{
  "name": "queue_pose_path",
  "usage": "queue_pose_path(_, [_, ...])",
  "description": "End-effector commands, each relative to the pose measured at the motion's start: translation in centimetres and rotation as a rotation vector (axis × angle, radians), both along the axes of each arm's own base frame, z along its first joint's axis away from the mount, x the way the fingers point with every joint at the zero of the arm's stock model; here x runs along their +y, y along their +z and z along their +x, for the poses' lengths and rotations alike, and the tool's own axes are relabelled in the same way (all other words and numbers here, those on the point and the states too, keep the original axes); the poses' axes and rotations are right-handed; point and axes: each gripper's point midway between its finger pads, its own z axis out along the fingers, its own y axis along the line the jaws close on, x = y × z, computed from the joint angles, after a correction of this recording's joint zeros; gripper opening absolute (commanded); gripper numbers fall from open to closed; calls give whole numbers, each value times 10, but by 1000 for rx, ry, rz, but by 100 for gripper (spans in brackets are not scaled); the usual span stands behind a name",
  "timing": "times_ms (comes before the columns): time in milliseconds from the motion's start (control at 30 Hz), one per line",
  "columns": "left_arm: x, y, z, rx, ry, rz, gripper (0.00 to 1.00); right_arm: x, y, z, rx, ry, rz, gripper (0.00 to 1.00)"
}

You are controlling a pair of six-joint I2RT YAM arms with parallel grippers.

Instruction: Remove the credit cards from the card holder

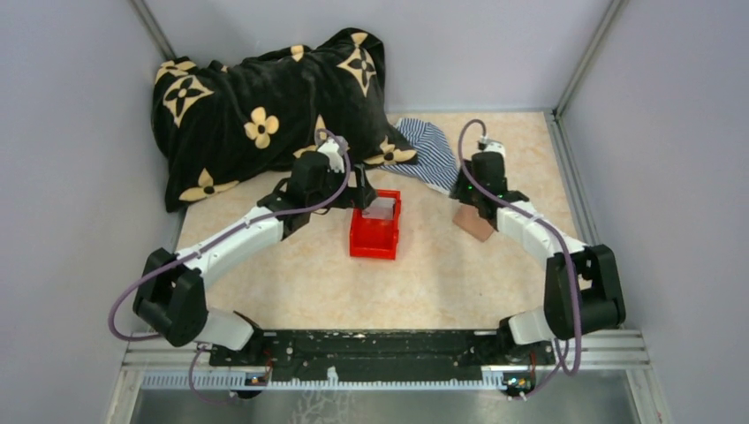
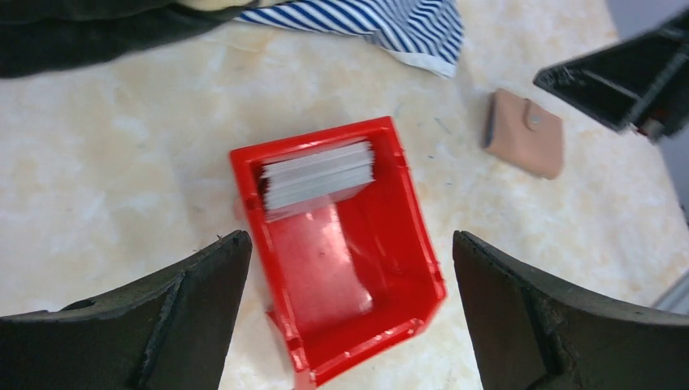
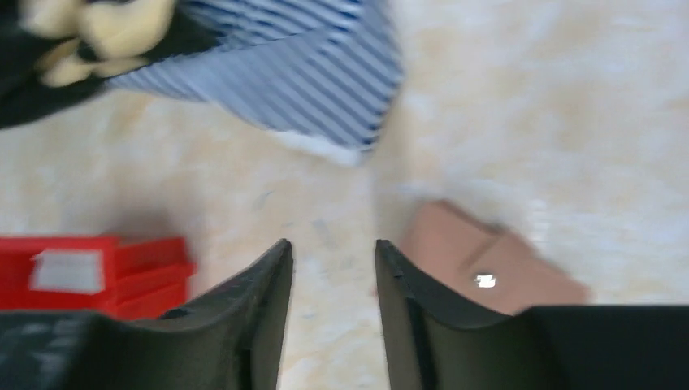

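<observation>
A stack of grey credit cards (image 2: 317,172) stands on edge at the far end of a red bin (image 2: 422,244). My left gripper (image 2: 351,244) hangs wide open above that bin with nothing between its fingers. In the top view it sits at the bin's far side (image 1: 362,190). The card holder (image 2: 526,132), a small brown wallet folded shut with a snap, lies flat on the table to the right of the bin. My right gripper (image 3: 333,248) is open over bare table with nothing in it. The card holder (image 3: 455,244) lies just right of its right finger.
A blue-and-white striped cloth (image 1: 428,150) lies behind the bin (image 1: 374,243) and the card holder (image 1: 474,225). A black blanket with tan flowers (image 1: 265,106) fills the back left. Grey walls close in the table on three sides.
</observation>
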Motion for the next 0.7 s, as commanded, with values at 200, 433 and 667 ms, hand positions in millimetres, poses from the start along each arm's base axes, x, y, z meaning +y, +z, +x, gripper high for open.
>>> queue_pose_path(200, [-34, 10, -47, 28, -136, -106, 99, -85, -57, 3, 220, -216, -230, 3])
queue_pose_path(433, [-35, -2, -77, 62, -176, -98, 99, -105, -73, -4, 246, -275, -215, 2])
queue_pose_path(667, [-32, -6, -82, 65, -165, -95, 99, -116, -67, -14, 193, -330, -137, 4])
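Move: The card holder lies on the table about 9 cm to the right of the right hand, some 3 cm back from it and 10 cm below. The striped cloth is roughly 16 cm ahead of this hand and 4 cm to its left; the red tray stands about 18 cm to its left and 4 cm back. From the left hand the holder is about 31 cm to the right, level in reach and 16 cm lower. The card holder is met by the right fingertips, which swing about 10 cm to the right and sink some 8 cm, shutting from half open on the way. Once low, they keep sliding right across the holder's farther part, the hand turning clockwise and tipping down about 15 degrees. The wide-open left hand, touching nothing, draws back about 8 cm and a little right above the red tray. ##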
